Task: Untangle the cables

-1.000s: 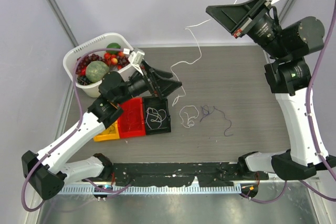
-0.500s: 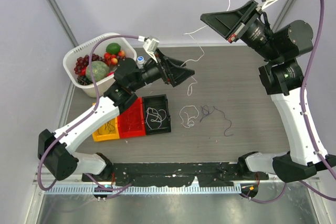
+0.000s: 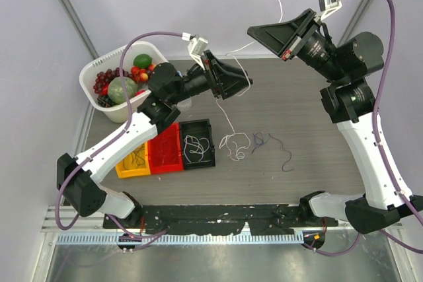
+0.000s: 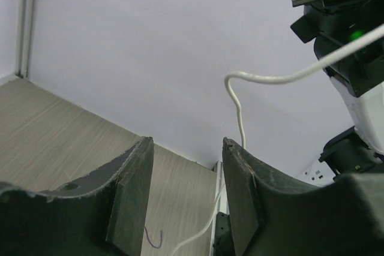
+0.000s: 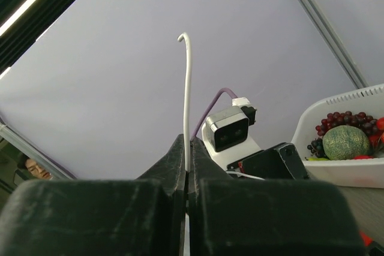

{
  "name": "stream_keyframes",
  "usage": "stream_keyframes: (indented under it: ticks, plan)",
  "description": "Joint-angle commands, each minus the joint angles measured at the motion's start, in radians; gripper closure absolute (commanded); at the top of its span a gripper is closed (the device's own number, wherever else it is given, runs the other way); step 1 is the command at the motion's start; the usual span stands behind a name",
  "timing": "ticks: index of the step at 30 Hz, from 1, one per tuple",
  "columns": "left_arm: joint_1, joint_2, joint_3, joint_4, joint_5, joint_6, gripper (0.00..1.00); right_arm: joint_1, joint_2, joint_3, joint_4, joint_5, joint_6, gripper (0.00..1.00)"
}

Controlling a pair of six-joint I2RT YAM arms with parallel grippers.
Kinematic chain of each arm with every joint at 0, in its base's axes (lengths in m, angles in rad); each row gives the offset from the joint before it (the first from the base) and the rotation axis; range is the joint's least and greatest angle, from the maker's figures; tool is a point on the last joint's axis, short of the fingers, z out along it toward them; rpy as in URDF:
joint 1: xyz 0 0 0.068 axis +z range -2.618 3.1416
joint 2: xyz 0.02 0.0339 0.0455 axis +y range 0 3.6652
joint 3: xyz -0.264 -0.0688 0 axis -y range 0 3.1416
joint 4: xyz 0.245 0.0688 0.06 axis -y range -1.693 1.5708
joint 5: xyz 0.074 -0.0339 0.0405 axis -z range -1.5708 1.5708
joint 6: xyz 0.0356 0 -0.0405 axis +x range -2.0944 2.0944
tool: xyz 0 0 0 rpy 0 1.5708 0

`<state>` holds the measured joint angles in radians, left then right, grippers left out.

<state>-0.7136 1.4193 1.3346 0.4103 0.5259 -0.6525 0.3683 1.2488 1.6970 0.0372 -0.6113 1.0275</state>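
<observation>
My right gripper [image 3: 252, 32] is raised high at the back, shut on a white cable [image 3: 229, 114]. The cable's free end [image 5: 186, 76] sticks up past the pinched jaws [image 5: 188, 142]. From there it slopes down to my left gripper [image 3: 239, 84], also lifted, then hangs in the air in front of the loops of another white cable [image 3: 235, 146] on the table. In the left wrist view the jaws [image 4: 187, 143] stand apart, and the white cable [image 4: 239, 109] passes the right finger [image 4: 243, 196] and shows again lower in the gap. A dark purple cable [image 3: 272, 143] lies beside the loops.
A black bin [image 3: 210, 160] holding a coiled white cable sits at centre left, with a red bin [image 3: 165, 151] and a yellow bin [image 3: 135, 161] beside it. A white basket [image 3: 92, 70] of fruit stands at the back left.
My left arm has swung up and to the right to the hanging white cable, and its jaws have narrowed. The right gripper has drifted left with the cable.
</observation>
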Motion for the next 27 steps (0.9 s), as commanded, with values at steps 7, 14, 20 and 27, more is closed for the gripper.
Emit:
stream_keyframes:
  ticks: [7, 14, 20, 27]
  plan:
    - [-0.009, 0.017, 0.041, 0.213, 0.14, -0.104, 0.35, 0.011, -0.055, -0.06, 0.038, -0.004, -0.01, 0.99]
    - [0.0, -0.123, -0.006, -0.237, -0.277, 0.059, 0.35, 0.009, -0.06, -0.007, -0.063, 0.015, -0.093, 0.99]
    - [0.022, -0.214, -0.118, -0.094, -0.149, 0.082, 0.18, 0.011, -0.063, -0.026, -0.068, 0.015, -0.096, 0.99]
    - [0.02, -0.12, -0.04, -0.004, -0.053, -0.004, 0.16, 0.011, -0.065, -0.031, -0.06, 0.012, -0.083, 0.99]
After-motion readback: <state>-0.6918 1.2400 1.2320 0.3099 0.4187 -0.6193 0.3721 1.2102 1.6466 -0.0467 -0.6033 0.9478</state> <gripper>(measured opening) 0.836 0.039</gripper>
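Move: Just off the left fingertips, about 3 cm to their right, 1 cm back and level, hangs the white cable that the right hand already holds. Far below the left hand, some 43 cm down on the table, lie the loose white loop (2 cm back, 1 cm left), the purple cable (4 cm back, 10 cm right) and the black tray (2 cm back, 14 cm left). From the right hand, the hanging stretch is about 14 cm below, 2 cm forward and 2 cm left. Backing off to the left from the hanging white cable, the left hand ends about 4.5 cm away, after first easing 1.5 cm back and then swinging forward; its wrist turns some 15 degrees counter-clockwise on the way out and its half-closed fingers open wide. The right hand keeps its shut grip on the cable and sinks about 2.5 cm. ##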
